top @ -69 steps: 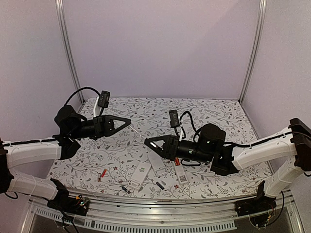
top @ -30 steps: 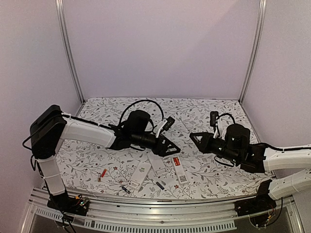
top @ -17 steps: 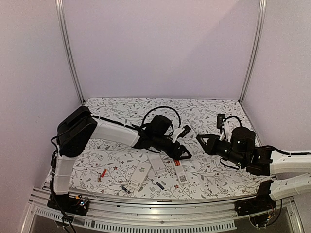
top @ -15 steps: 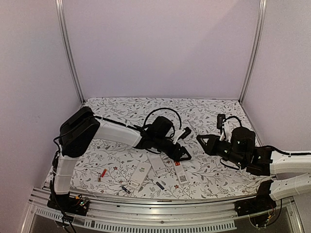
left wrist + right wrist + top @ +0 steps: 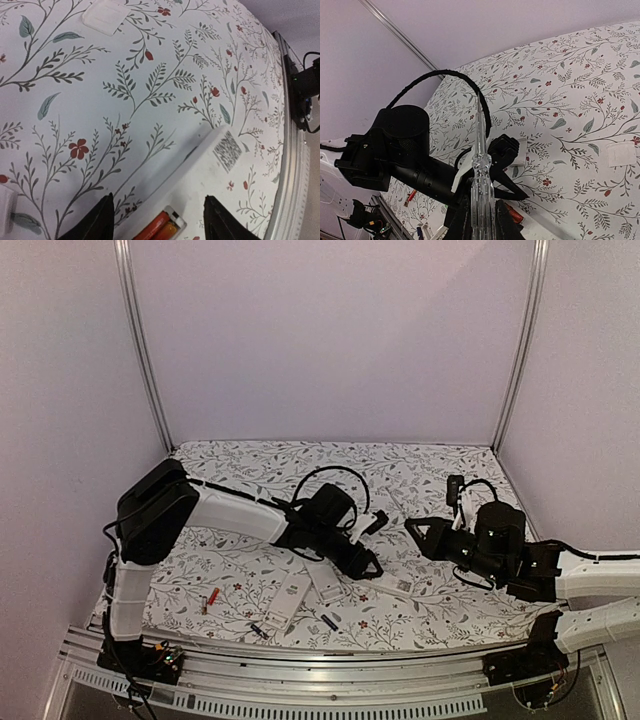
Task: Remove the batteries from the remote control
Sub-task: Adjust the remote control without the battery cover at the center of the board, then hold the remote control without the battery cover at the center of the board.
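Observation:
A white remote control (image 5: 392, 583) lies back up with its battery bay open. In the left wrist view, two red-orange batteries (image 5: 161, 227) sit in the bay of this remote (image 5: 210, 172). My left gripper (image 5: 160, 220) is open with one finger on each side of the remote's bay end. In the top view it (image 5: 367, 565) is low over the remote. My right gripper (image 5: 413, 530) hovers to the right. In the right wrist view it (image 5: 481, 206) is shut on a clear pen-like tool (image 5: 480, 160) that points toward the left gripper's fingers (image 5: 520, 189).
Two more white remotes (image 5: 288, 598) (image 5: 325, 581) lie near the front edge. A loose red battery (image 5: 210, 597) and two dark batteries (image 5: 258, 628) (image 5: 328, 621) lie by them. A small white cover (image 5: 105, 15) lies farther out on the floral cloth.
My left arm swung in from the left to the remote with the red batteries. That remote has turned and now points right. My right arm pulled back to the right.

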Action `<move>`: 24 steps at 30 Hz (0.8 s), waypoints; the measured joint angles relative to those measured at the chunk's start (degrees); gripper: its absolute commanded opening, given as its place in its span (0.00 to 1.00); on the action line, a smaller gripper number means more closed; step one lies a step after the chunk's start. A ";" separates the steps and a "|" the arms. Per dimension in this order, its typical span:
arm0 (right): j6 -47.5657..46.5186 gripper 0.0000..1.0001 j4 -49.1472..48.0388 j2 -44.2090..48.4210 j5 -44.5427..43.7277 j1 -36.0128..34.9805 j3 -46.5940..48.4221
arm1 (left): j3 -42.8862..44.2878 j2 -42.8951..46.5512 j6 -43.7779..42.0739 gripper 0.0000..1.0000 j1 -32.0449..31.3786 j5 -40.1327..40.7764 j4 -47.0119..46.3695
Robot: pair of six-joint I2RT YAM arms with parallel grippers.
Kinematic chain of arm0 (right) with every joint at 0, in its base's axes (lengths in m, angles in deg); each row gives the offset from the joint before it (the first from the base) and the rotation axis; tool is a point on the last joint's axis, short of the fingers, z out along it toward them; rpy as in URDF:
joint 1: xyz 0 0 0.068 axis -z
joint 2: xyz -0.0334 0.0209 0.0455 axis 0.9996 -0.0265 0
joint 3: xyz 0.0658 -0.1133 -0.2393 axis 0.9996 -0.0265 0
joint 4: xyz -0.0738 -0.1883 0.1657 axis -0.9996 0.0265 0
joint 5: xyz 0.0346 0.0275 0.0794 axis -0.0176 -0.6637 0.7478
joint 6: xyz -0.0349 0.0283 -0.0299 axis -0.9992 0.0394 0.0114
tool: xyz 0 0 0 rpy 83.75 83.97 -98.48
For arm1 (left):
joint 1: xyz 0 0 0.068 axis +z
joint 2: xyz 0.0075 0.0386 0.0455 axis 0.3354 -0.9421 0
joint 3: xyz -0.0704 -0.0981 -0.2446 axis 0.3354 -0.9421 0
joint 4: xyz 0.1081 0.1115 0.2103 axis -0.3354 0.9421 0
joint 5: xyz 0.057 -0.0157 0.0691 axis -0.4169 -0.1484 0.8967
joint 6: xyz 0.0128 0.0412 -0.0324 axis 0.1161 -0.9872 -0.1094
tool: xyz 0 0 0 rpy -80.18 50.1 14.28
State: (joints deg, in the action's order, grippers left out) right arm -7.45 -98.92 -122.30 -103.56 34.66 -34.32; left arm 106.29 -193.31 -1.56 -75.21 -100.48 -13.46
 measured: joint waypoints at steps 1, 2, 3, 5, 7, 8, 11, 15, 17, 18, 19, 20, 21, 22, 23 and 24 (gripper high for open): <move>0.00 0.02 0.00 0.00 0.00 0.00 0.00 | -0.72 0.66 -0.15 0.60 0.00 0.00 -0.04; 0.04 0.02 0.02 0.00 0.02 0.00 0.00 | -1.68 1.49 -0.20 0.60 0.00 -0.04 0.24; 0.04 0.02 0.02 0.00 0.00 0.00 0.00 | -2.78 2.34 -0.20 0.60 -0.09 -0.07 0.61; 0.11 0.02 0.11 0.00 0.00 0.00 0.00 | -5.01 3.91 -0.35 0.61 -0.33 0.09 0.87; 0.15 0.02 0.55 0.00 0.00 0.00 0.00 | -7.04 5.35 -0.35 0.62 -0.39 0.02 0.83; 0.15 0.02 1.07 0.00 -0.02 0.00 0.00 | -8.46 6.23 -0.33 0.63 -0.55 0.02 0.79; 0.37 0.01 3.43 -0.04 -0.09 0.00 0.26 | -10.32 6.88 -0.46 0.64 -0.92 0.22 0.31; 0.81 0.01 10.34 -0.94 -0.02 0.00 3.02 | -11.72 7.85 -1.22 0.64 -1.60 2.03 -0.98; 1.05 0.01 14.12 -1.86 0.20 0.00 4.92 | -12.74 8.74 -1.66 0.64 -2.10 3.48 -1.31; 1.11 0.01 15.54 -2.16 0.37 0.00 5.49 | -13.49 9.25 -1.95 0.63 -2.45 4.50 -1.81; 1.25 0.01 17.46 -2.47 0.94 0.00 6.05 | -14.03 9.64 -2.32 0.62 -2.80 5.35 -2.12; 1.40 0.01 18.75 -2.64 1.44 0.00 6.29 | -14.67 10.05 -2.75 0.61 -3.26 6.60 -2.67; 1.62 0.01 20.26 -2.86 1.97 0.00 6.49 | -15.23 10.40 -3.13 0.61 -3.74 7.78 -3.04; 1.99 0.01 21.51 -3.04 2.80 0.00 6.51 | -15.63 10.64 -3.50 0.61 -4.22 8.85 -3.28; 2.38 0.01 22.95 -3.26 3.56 0.00 6.51 | -16.00 10.82 -3.98 0.60 -4.79 10.03 -3.65; 2.62 0.01 24.20 -3.45 4.42 0.02 6.51 | -16.37 11.02 -4.50 0.59 -5.42 11.23 -3.96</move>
State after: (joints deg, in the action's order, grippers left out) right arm -4.83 -74.72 -125.75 -99.14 34.68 -27.80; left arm 89.92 -182.29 -6.06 -80.63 -89.25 -17.42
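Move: The remote control with its compartment uncovered lies right under the left hand's fingers: its battery end is between them, and its middle is about 4 cm to the right, 2 cm back and 2 cm below. A second remote lies about 10 cm to the left and 3 cm back; a loose battery cover is some 10 cm right and 8 cm forward. From the right hand, the uncovered remote's middle is about 3 cm ahead, 5 cm left and 17 cm below. Staying low with its fingers about as wide open as before, the left hand draws back and left some 6 cm in all, its forward finger pushing the remote's battery end back so that the remote swings round, while the wrist rolls about 10 degrees towards the end. After a brief wait the right hand, still gripping the clear rod tool, sinks about 6 cm above the remote, drawing back a little late on as its fingers tip downward some 20 degrees. ##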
